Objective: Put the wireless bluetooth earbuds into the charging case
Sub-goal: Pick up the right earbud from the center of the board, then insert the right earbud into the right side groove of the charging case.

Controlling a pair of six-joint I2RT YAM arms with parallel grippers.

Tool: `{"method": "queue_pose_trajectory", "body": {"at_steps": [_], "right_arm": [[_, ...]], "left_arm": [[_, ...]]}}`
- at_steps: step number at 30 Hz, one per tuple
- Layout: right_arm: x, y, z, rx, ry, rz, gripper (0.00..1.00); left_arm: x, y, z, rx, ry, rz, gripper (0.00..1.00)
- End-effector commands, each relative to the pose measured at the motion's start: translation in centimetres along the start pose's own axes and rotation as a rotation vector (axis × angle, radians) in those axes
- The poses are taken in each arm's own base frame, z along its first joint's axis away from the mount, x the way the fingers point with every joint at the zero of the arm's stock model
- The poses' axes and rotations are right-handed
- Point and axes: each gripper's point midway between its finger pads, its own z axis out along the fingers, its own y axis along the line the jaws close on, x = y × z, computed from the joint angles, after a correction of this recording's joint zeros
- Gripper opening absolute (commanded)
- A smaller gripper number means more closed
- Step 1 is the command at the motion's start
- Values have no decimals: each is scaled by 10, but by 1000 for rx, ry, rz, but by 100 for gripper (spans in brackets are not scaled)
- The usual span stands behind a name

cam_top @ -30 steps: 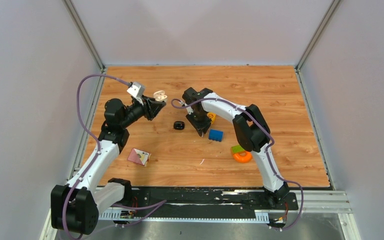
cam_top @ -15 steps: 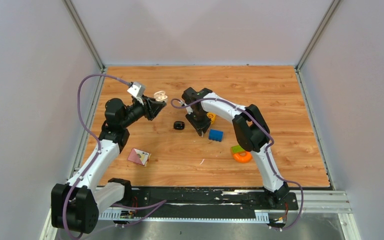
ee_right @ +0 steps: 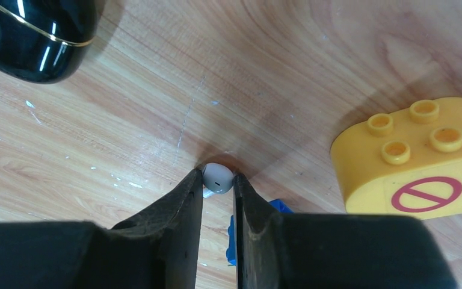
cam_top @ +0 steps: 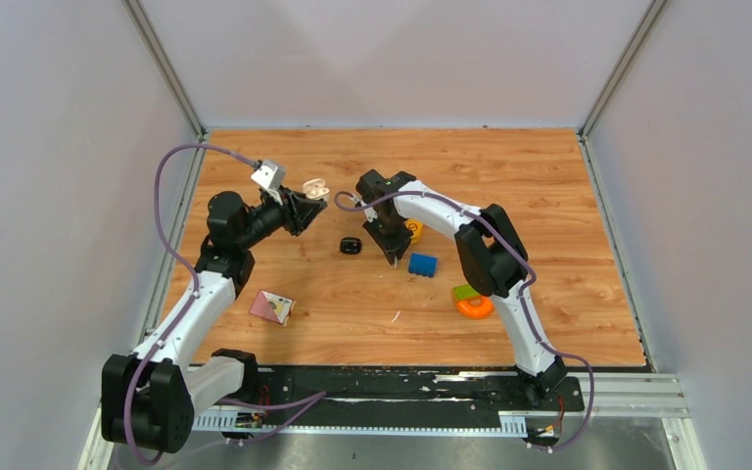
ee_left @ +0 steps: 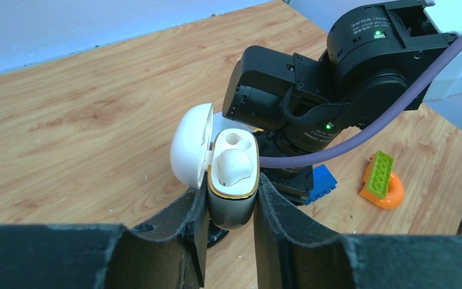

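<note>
My left gripper (ee_left: 231, 195) is shut on the white charging case (ee_left: 231, 208), which has a gold rim, and holds it above the table with its lid (ee_left: 189, 144) swung open. One white earbud (ee_left: 231, 167) sits in the case, and the socket beside it is empty. In the top view the case (cam_top: 313, 186) is at the back left. My right gripper (ee_right: 217, 183) is down at the table surface, its fingertips shut on a second white earbud (ee_right: 219, 177). In the top view the right gripper (cam_top: 392, 257) points down beside a blue brick.
A closed black case (cam_top: 351, 246) lies left of the right gripper. A yellow brick (ee_right: 415, 159) lies to its right and a blue brick (cam_top: 422, 264) in front of it. An orange and green piece (cam_top: 472, 302) and a pink card (cam_top: 271, 306) lie nearer the front.
The right jaws have drawn in onto the white earbud on the table. The left arm still holds the open case in nearly the same place.
</note>
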Motion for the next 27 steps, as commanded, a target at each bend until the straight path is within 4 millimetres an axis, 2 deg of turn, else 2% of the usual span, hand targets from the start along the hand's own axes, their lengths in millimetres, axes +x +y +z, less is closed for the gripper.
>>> {"method": "queue_pose_trajectory", "body": {"at_steps": [1,8,13,16,21,25,27], "right_arm": [[-34,-4,-1,7,-140,-7,6],[-60,-4,-86,2,-368,-89,3],[-49,-5,-135,-11,-463,-109,2],[-44,-1,-171,-56,-570,-130,2],[-59,5,-231,-62,-874,-196,2],[-76,14,-291,-67,-1189,-258,2],[-81,22,-310,-79,-1273,-288,2]], "left_arm": [[-11,-4,2,31,-32,19,1],[-1,-2,8,51,-17,10,1],[0,-3,13,75,-21,-7,1],[-2,-4,16,95,-32,-21,1],[-11,-14,22,169,-69,-54,1],[-19,-29,26,263,-80,-79,1],[-21,-37,28,308,-80,-87,1]]}}
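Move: The right fingers, pointing straight down just above the table, already pinch the white earbud. The open white charging case in the left hand is about 15 cm to their left, 1 cm ahead and some 24 cm higher. Around the right hand, the black case lies about 9 cm left and 3 cm ahead, the blue block about 6 cm right and 1 cm back, and the yellow block 4 cm right and 6 cm ahead. From the left hand, the earbud is roughly 15 cm right, 1 cm back and 23 cm down. Keeping its pinch on the earbud, the right hand first eases a couple of centimetres forward, then lifts quickly, about 23 cm almost straight up from between the black case and the blocks to near the height of the charging case, while the wrist tilts so that the fingers swing from straight down to slanting forward and left. The left hand keeps its hold on the open charging case and brings it about 3 cm to the right towards the rising earbud, dipping slightly and turning some 10 degrees clockwise. ##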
